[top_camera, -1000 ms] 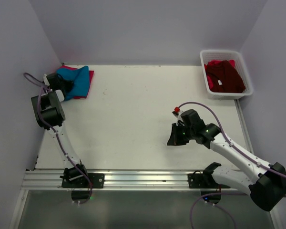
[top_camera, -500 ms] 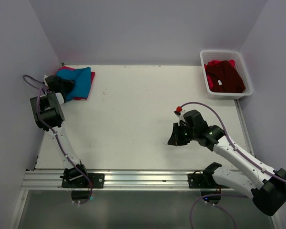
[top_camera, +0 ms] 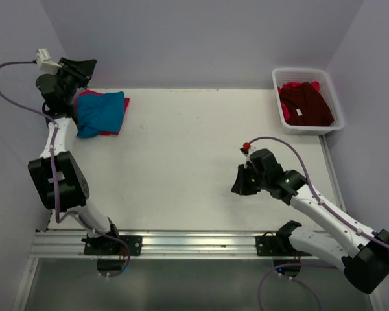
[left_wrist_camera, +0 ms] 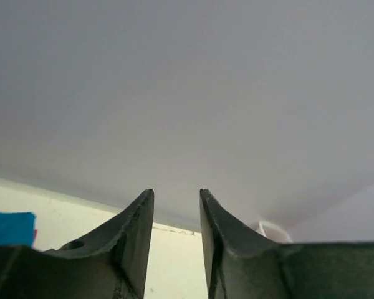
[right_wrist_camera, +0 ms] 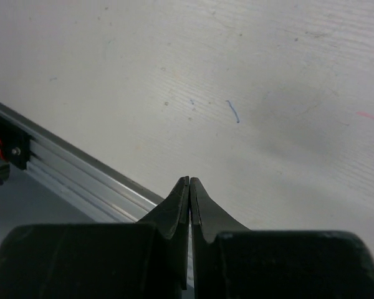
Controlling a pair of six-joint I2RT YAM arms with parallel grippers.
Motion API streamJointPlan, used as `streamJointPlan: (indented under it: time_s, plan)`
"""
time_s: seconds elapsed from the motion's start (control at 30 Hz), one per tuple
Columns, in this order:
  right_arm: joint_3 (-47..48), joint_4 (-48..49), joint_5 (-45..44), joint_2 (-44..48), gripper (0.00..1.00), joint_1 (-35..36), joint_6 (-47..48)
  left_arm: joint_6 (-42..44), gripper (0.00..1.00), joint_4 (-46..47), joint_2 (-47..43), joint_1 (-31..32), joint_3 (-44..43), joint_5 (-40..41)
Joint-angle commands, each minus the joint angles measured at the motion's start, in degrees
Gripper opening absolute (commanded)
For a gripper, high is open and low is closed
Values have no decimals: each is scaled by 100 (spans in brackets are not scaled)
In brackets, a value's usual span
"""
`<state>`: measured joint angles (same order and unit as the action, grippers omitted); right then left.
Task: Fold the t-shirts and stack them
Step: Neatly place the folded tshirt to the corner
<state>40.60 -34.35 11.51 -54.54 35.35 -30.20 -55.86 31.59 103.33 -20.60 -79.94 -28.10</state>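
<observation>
A folded teal-blue t-shirt lies at the table's far left corner on top of a pinkish-red t-shirt, of which only the edges show. A dark maroon t-shirt lies bunched in the white basket at the far right. My left gripper is raised above and behind the teal shirt, facing the back wall. In the left wrist view this left gripper is open with nothing between its fingers, and a corner of the teal shirt shows low at the left. My right gripper hangs shut and empty over bare table near the front.
Grey walls close in the table on the left, back and right. The aluminium rail with both arm bases runs along the near edge. The right arm's purple cable loops above its wrist.
The left arm has risen from the teal shirt up toward the back wall and its jaws have parted, leaving the shirt on the pile. The right arm has barely shifted.
</observation>
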Motion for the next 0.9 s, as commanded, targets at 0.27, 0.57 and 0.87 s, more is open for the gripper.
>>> streamJointPlan:
  time_s: [0.27,0.57,0.87]
  plan:
    - [1371,-643,-2801,-267,72,15,-4,2360,100,-2016,-2990,2665,2042,-29]
    - [2154,111,-1779,-215,99,24,1102,3678,100,-3642,-4611,4483,2606,516]
    - [3015,-204,-641,-373,99,24,1455,3766,100,-4600,-4901,5434,2861,638]
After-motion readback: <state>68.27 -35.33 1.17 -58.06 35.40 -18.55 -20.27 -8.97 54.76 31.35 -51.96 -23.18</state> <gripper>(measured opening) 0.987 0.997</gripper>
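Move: The folded blue t-shirt lies roughly 31 cm below my left hand, about 3 cm back and 1 cm to its left. The red t-shirt is just beneath it, some 2 cm back and 2 cm left of that hand. From my right hand the blue t-shirt is about 34 cm ahead and 56 cm left, 10 cm lower; the brown t-shirt in the basket is some 34 cm ahead and 32 cm right, 5 cm lower. Already clear of the stack, my empty left hand sweeps about 33 cm right and 31 cm back, away from the corner towards mid-table, rising slightly, then sinking; it swings some 45 degrees clockwise, lifts its left side and opens fully. My right hand spreads its shut fingers wide, going forward and right, then straight up and back left, ending about 17 cm higher with fingertips tipped up. ##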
